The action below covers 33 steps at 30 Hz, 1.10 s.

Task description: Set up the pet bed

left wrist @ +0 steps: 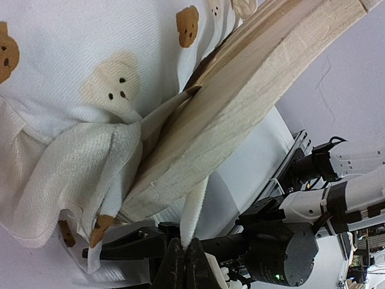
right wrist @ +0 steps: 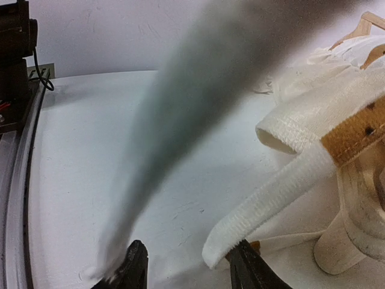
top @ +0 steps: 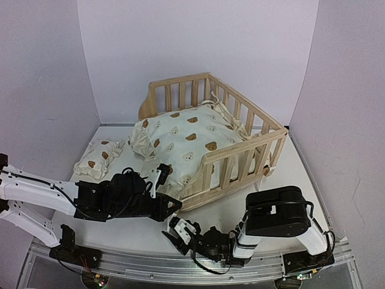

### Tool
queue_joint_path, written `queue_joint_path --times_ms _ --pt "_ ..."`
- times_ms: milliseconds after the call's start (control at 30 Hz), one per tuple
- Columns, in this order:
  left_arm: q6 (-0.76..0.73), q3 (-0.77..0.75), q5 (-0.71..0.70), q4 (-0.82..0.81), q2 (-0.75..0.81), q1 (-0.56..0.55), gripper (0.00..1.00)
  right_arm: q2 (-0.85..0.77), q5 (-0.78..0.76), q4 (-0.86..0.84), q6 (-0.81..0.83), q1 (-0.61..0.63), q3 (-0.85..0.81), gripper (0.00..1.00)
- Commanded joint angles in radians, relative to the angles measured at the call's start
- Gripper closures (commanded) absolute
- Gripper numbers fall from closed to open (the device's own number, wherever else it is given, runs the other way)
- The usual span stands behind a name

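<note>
The pet bed's pine frame (top: 240, 152) stands mid-table with the bear-print cushion (top: 186, 135) inside it, and the small pillow (top: 99, 158) lies on the table to its left. At the frame's front left corner my left gripper (top: 174, 206) (left wrist: 183, 248) is shut on a white tie (left wrist: 194, 211) that hangs from under the wooden rail (left wrist: 240, 102). Just below it, my right gripper (top: 171, 232) (right wrist: 189, 269) is open. The end of another tie (right wrist: 271, 198) rests against its right finger (right wrist: 246, 268). A blurred grey strap (right wrist: 180, 120) crosses close to that camera.
The cushion's ruffle (left wrist: 72, 174) spills over the frame's front corner. The frame's wooden foot (right wrist: 355, 232) stands right of my right gripper. White table (right wrist: 90, 150) lies to its left, with the metal base rail (right wrist: 18, 180) at the edge. My right arm's wrist (left wrist: 289, 253) is close beside my left gripper.
</note>
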<state>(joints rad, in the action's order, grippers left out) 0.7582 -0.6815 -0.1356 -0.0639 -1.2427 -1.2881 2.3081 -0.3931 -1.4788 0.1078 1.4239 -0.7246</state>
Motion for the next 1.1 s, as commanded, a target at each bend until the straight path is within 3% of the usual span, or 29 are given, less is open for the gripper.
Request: queue_joint_path --times_ms 0,133,233,533,667,800,867,933,1067 --pt "-0.015 -0.047 -0.02 0.022 0.038 0.004 1.0 0.012 -0.023 -0.06 -0.016 -0.009 -0.02 0.53" --pt "-0.014 -0.049 -0.014 0.024 0.034 0.004 1.0 -0.002 -0.017 -0.061 -0.024 -0.011 -0.005 0.61" --pt "-0.011 -0.054 -0.006 0.024 0.024 0.004 1.0 -0.002 -0.016 -0.063 -0.029 -0.014 -0.019 0.73" --pt "-0.014 -0.059 0.002 0.025 0.016 0.005 1.0 0.006 -0.02 -0.072 -0.04 -0.022 -0.041 0.75" --pt "-0.016 -0.054 -0.001 0.027 0.023 0.004 1.0 -0.012 0.011 -0.074 -0.059 -0.022 -0.014 0.9" --pt "-0.024 -0.055 0.026 0.03 0.0 0.004 1.0 -0.174 0.045 -0.041 -0.164 -0.022 0.164 1.0" --pt "-0.032 -0.064 0.058 0.03 -0.03 0.004 1.0 -0.316 0.047 0.073 -0.257 -0.021 0.276 1.0" --pt "-0.031 -0.072 0.085 0.028 -0.057 0.003 1.0 -0.464 0.076 0.294 -0.338 -0.022 0.342 1.0" --pt "-0.027 -0.079 0.11 0.018 -0.109 0.003 1.0 -0.696 0.07 0.846 -0.393 -0.025 0.28 1.0"
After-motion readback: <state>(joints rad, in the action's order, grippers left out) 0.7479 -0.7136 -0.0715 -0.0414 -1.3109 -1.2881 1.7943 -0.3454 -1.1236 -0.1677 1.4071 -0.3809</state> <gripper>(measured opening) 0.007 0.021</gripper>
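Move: The loose strap end hangs between the right gripper's half-open fingers, only about 1 cm ahead and 1 cm left of its hand point, at its height. From the right hand, the bed's near corner is some 7 cm ahead and 5 cm right, about 3 cm up; the strap pinched by the left gripper is roughly 12 cm above and 4 cm right, level fore and aft. From the left hand, the loose end lies about 4 cm left and 12 cm below. Ease the right gripper about 1 cm forward and shut its fingers on the loose strap end, then draw that strap briskly some 8 cm to the right below the left gripper, rising about 3 cm at the finish while the hand tips down some 15 degrees. Keep the left gripper shut on its own strap, staying put until the pull, then letting it sink barely 2 cm. ##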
